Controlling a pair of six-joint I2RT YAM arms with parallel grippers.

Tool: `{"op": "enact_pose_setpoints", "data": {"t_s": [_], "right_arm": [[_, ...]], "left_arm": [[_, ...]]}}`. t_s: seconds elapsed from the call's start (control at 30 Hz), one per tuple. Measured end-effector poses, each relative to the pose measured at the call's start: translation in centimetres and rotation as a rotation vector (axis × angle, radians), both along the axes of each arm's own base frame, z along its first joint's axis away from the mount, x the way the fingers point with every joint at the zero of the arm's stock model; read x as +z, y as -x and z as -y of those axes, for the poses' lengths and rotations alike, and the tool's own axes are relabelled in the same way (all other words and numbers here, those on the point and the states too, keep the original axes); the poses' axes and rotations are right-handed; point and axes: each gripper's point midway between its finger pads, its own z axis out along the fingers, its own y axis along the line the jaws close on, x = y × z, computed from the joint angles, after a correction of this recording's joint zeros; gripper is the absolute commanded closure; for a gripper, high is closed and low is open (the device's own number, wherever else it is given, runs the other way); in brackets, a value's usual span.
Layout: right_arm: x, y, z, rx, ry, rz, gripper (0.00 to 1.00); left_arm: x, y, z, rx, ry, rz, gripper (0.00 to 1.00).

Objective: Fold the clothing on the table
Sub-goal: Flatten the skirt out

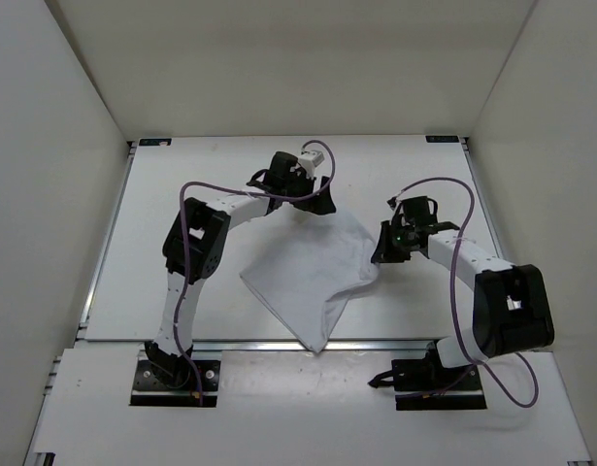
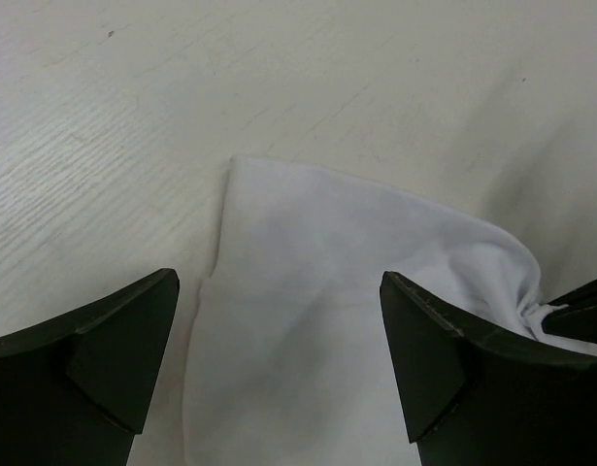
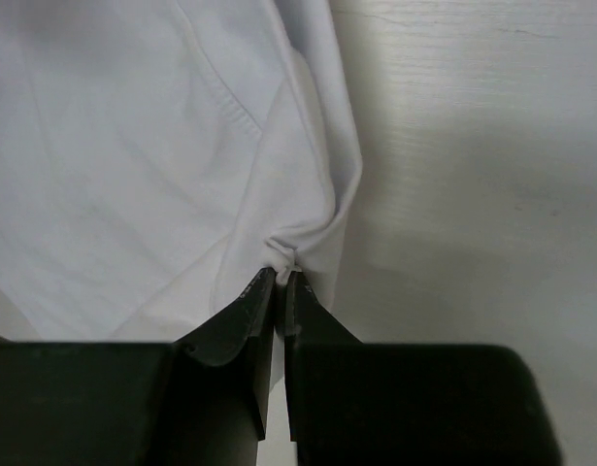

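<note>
The clothing [image 1: 313, 272] is a thin white piece spread in the middle of the table [image 1: 152, 262], one point reaching the near edge. My left gripper [image 1: 317, 199] hovers over its far corner, open wide. In the left wrist view the clothing [image 2: 317, 320] lies flat between the two dark fingertips [image 2: 424, 349], touching neither. My right gripper [image 1: 381, 250] is at the cloth's right edge. In the right wrist view that gripper [image 3: 281, 277] is shut on a bunched pinch of the clothing [image 3: 133, 175].
White walls [image 1: 46, 146] close in the table on the left, back and right. Aluminium rails [image 1: 102, 252] run along its edges. Purple cables [image 1: 453, 291] loop over both arms. The arm bases [image 1: 172, 374] sit on the near ledge.
</note>
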Motion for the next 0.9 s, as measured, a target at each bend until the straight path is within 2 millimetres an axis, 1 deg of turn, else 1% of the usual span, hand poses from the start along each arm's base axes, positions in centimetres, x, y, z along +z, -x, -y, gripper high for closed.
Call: {"op": "enact_pose_setpoints", "data": {"t_s": [0.03,0.17,0.23,0.3,0.43,0.47,0.5,0.53,0.6,0.7,0.77,0.83,0.9], "right_arm": [[-0.1,-0.1,0.3,-0.001,0.000,-0.002,1.00],[-0.3,-0.5,1.5,-0.016,-0.002,-0.007,1.00],[-0.3,-0.7,1.9,-0.016,0.000,-0.008,1.00],[-0.3,-0.8,2.0,-0.006,0.005,-0.007,1.00],[-0.1,-1.2,1.3,0.038,0.014,-0.001,1.00],[-0.2,-1.2,1.2,0.047,0.015,-0.001,1.00],[-0.2,-1.3,1.1,0.051,0.016,-0.003,1.00],[-0.3,-1.3,1.0,0.055,0.016,-0.007,1.00],[-0.4,-1.4,1.0,0.058,0.016,-0.011,1.00],[-0.2,-1.8,1.5,0.042,0.016,-0.005,1.00],[0.1,-2.5,2.2,0.018,0.015,0.005,1.00],[0.9,-3.7,3.4,-0.022,0.013,0.025,0.99],[1.9,-5.5,4.6,-0.068,0.003,0.057,1.00]], "left_arm": [[-0.6,-0.3,0.4,-0.005,0.002,-0.004,0.06],[-2.6,-1.4,2.5,-0.030,0.020,-0.021,0.09],[-3.2,-1.5,3.3,-0.036,0.028,-0.033,0.10],[-3.7,-1.5,3.6,-0.035,0.037,-0.045,0.17],[-3.7,-2.0,4.4,-0.029,0.059,-0.052,0.39],[-3.8,-2.2,4.5,-0.026,0.062,-0.053,0.50],[-3.8,-2.3,4.5,-0.024,0.065,-0.056,0.58],[-3.9,-2.4,4.5,-0.020,0.066,-0.057,0.71],[-4.0,-2.5,4.4,-0.012,0.068,-0.065,1.00],[-3.9,-2.8,4.2,0.000,0.069,-0.065,1.00],[-4.0,-3.1,3.9,0.019,0.062,-0.064,1.00],[-4.1,-3.4,3.4,0.040,0.047,-0.060,1.00],[-4.0,-3.8,2.5,0.069,0.031,-0.052,1.00]]}}
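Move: The skirt's loose far corner lies roughly 3 cm ahead of the left hand, 5 cm to its right and 5 cm below; the skirt's left corner is about 15 cm back and 15 cm left of that hand. The right hand already holds the skirt's right edge, with open table to spread it over some 6 cm ahead, 6 cm to its right and 5 cm below. From the right hand the far corner is about 12 cm ahead, 8 cm left and slightly lower. The skirt's far corner is pinched by the left hand, which sinks about 4 cm while reaching right and a little forward, shuts its wide-open fingers on the cloth, then eases forward and back left. The right edge stays in the right hand's closed fingers, which drift slightly right, then pull it forward and right, about 6 cm in all, away from the skirt's near corner. ##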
